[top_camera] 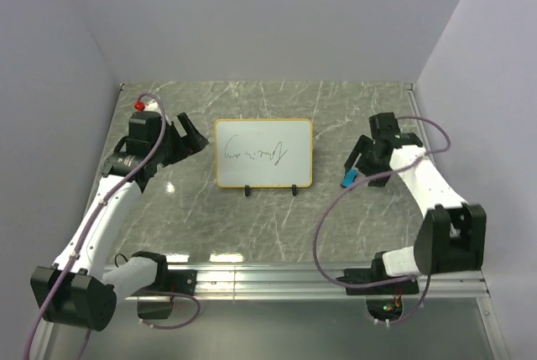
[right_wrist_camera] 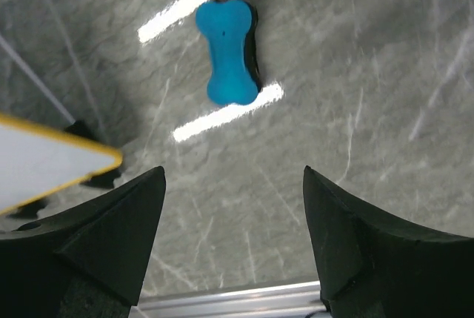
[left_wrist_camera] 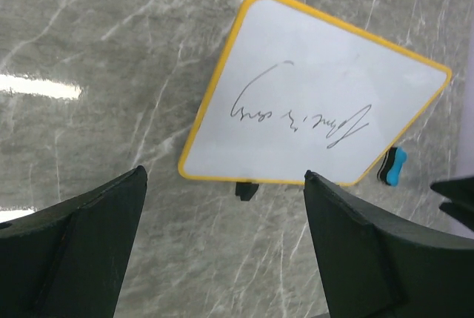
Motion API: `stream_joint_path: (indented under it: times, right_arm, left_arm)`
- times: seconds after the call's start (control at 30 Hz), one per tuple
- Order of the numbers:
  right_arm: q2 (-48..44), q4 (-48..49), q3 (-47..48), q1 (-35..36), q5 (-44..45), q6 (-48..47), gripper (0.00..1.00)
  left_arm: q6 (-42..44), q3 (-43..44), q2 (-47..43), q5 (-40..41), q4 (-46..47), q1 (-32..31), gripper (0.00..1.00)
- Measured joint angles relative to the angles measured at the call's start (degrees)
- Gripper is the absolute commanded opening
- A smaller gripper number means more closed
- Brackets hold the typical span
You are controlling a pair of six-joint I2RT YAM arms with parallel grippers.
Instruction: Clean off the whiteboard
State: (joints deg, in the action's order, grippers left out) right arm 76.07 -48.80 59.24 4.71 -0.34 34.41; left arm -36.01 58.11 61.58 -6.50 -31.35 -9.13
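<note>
The whiteboard (top_camera: 263,153), white with a yellow-tan frame and two small black feet, lies mid-table with a black scribble on it. It also shows in the left wrist view (left_wrist_camera: 311,103), and one corner shows in the right wrist view (right_wrist_camera: 44,159). A small blue bone-shaped eraser (top_camera: 347,179) lies on the table just right of the board; the right wrist view shows it ahead of the fingers (right_wrist_camera: 227,53), and it shows in the left wrist view (left_wrist_camera: 395,166). My left gripper (top_camera: 195,136) is open and empty, left of the board. My right gripper (top_camera: 357,161) is open and empty, above the eraser.
The grey marble tabletop (top_camera: 201,217) is walled at the back and on both sides. An aluminium rail (top_camera: 277,276) runs along the near edge between the arm bases. A red part (top_camera: 139,105) sits on the left arm's wrist.
</note>
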Motion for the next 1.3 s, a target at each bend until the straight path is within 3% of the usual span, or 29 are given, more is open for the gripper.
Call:
stream_joint_path:
  times: [0.27, 0.47, 0.67, 0.8, 1.07, 1.3]
  right_arm:
    - [20.79, 4.76, 5.62, 2.32, 2.69, -2.43, 0.77]
    - [27.19, 6.43, 8.61, 2.93, 4.17, -2.82, 0.71]
    - [29.86, 7.61, 10.64, 2.93, 5.73, -3.41, 0.47]
    - [30.08, 7.69, 10.60, 2.93, 6.01, -3.85, 0.42]
    - [27.74, 11.47, 6.97, 2.93, 6.29, -4.37, 0.02]
    - [24.94, 10.62, 6.03, 2.93, 6.10, -4.79, 0.00]
  left_arm:
    - [2.40, -4.28, -3.78, 1.92, -0.96, -1.18, 0.91]
    - [3.04, -5.64, -6.38, 3.43, -1.51, -1.49, 0.91]
    - [3.63, -5.70, -6.56, 4.83, -1.60, -1.46, 0.91]
    - [3.80, -5.70, -5.92, 5.29, -1.70, -1.49, 0.91]
    - [3.74, -5.70, -4.20, 5.42, -1.70, -1.49, 0.92]
    - [4.76, -5.57, 0.90, 5.53, 0.20, -1.46, 0.97]
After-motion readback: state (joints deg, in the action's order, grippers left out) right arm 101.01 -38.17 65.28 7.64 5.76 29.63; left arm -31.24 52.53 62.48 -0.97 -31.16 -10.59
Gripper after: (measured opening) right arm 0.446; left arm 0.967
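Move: The blue eraser lies about 6 cm ahead of the right hand and 10 cm below, with almost no sideways offset. The whiteboard's middle is roughly 29 cm to this hand's left and 15 cm ahead, and its right-hand black clip sits some 19 cm left, 2 cm ahead, both about 10 cm lower. From the left hand, the eraser is some 52 cm to the right, about 3 cm ahead and 20 cm below. The blue eraser is met from above by the right hand, which sinks about 10 cm while reaching some 6 cm forward, its fingers tipping closer to straight down. The half-closed fingers shut on the eraser's sides and pinch it, then ease up about 1 cm. The empty left hand, still open, draws back slightly and sinks some 5 cm beside the whiteboard. ##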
